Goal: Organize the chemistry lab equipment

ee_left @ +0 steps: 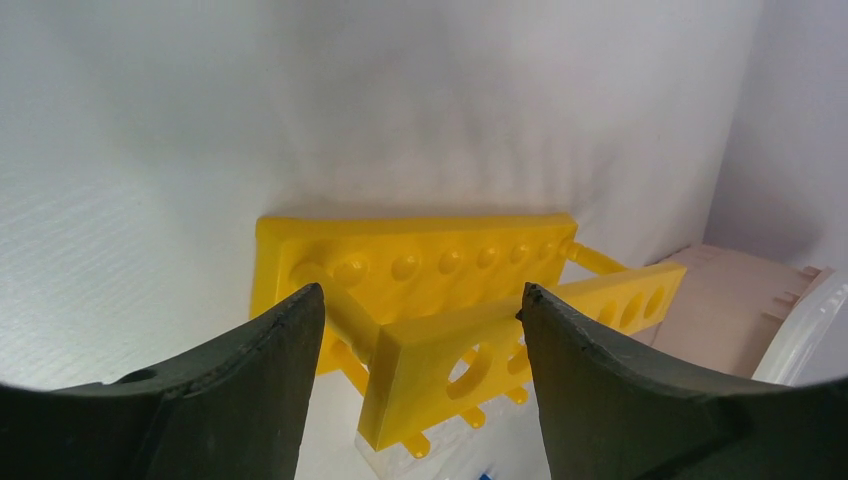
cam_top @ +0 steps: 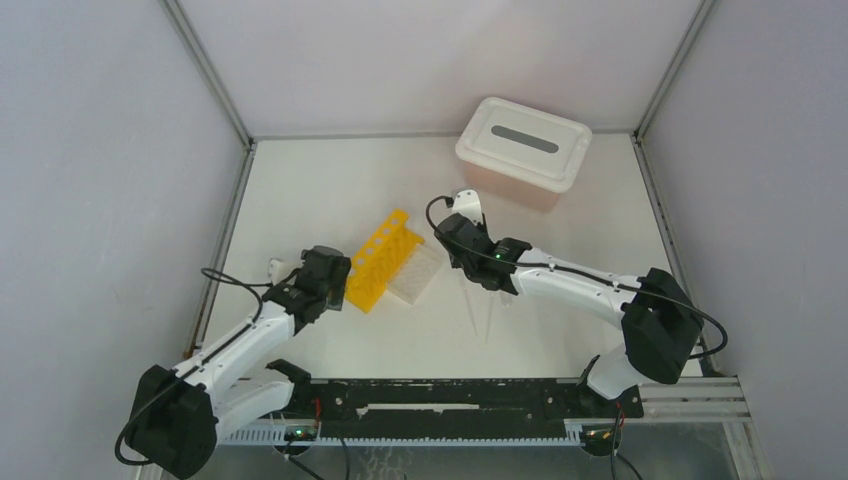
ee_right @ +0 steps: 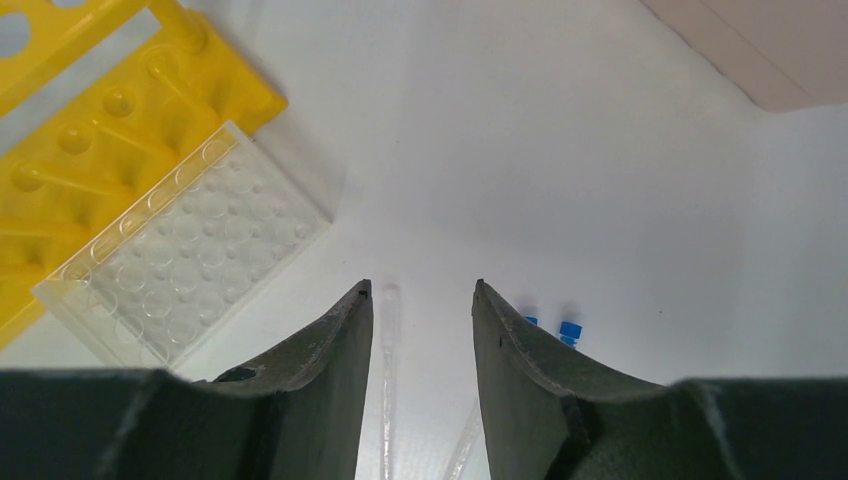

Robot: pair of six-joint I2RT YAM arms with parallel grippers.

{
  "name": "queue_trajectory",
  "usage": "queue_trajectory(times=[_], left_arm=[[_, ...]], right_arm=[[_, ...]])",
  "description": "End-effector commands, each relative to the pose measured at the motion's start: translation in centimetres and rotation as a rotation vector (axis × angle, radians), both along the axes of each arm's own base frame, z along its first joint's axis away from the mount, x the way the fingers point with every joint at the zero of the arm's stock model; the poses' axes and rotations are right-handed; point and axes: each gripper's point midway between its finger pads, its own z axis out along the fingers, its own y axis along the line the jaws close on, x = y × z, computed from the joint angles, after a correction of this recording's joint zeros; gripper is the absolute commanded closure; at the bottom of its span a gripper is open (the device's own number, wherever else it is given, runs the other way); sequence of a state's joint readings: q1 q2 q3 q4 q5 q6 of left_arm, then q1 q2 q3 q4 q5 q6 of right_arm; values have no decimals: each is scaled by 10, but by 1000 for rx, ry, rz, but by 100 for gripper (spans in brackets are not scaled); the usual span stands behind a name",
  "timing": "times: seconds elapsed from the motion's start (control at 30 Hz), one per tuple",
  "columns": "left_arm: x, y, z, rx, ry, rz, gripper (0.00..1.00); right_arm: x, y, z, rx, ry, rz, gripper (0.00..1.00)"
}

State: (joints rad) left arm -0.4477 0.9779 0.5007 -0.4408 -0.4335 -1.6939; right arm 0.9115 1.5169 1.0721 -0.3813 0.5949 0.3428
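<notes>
The yellow tube rack [cam_top: 383,258] stands upright on the table, with the small clear grid rack [cam_top: 416,275] against its right side. My left gripper [ee_left: 422,290] is open, and a corner of the yellow rack [ee_left: 430,260] sits between its fingers; the left finger stands clear of it. My right gripper [ee_right: 421,285] hangs open and empty above two thin clear droppers [ee_right: 388,350] lying on the table. Two blue-capped tubes [ee_right: 570,330] rest just right of its right finger. The grid rack [ee_right: 190,250] and the yellow rack [ee_right: 100,150] lie to its left.
The pink tub [cam_top: 520,190] under its white lid [cam_top: 525,140] stands at the back right, beyond the right gripper [cam_top: 452,232]. The droppers [cam_top: 474,300] lie under the right arm. Grey walls close in the white table [cam_top: 330,190] on three sides.
</notes>
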Motion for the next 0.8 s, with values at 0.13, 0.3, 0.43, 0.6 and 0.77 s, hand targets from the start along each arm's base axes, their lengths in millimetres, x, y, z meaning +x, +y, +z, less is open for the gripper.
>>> queue_trajectory(times=[0.13,0.3,0.43,0.6,0.77], left_arm=[[21,-16,11,-29,-24,-12,24],[32,-22,14,-26,-30,-19,24],[40,-26,14,-22,-29,-22,24],[50,-30,15,-17,-34,-25,24],[58,-32,15,-11,-36,-23,24]], right_arm=[[1,0,-8,-25,3,-11,51],[-4,-2,-16,-30,27,1,51],[-10,-2,-27,-35,60,13,51],[-19,0,-44,-27,111,33,51],[-28,2,-66,-25,164,48,50]])
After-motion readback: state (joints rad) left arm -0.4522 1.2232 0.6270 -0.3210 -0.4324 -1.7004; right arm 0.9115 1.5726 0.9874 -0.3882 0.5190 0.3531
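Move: Just right of the left hand is the near end of the yellow rack; the rack's middle lies about 5 cm ahead and 7 cm to the right, roughly 3 cm lower, with the clear well plate some 14 cm right and 2 cm ahead of that hand. From the right hand, the left pipette's middle is about 5 cm back, 2 cm right and 10 cm down; the right pipette 6 cm back, 6 cm right; the blue-capped tubes 2 cm back, 9 cm right; the well plate 2 cm ahead, 8 cm left. Pushing the yellow rack along by its near end, the left hand travels level about 5 cm forward and somewhat right, fingers staying wide around the end of the top plate without closing. Meanwhile the right hand sinks about 5 cm towards the pipettes, drawing back some 2 cm as it tips its half-open fingers slightly steeper. ##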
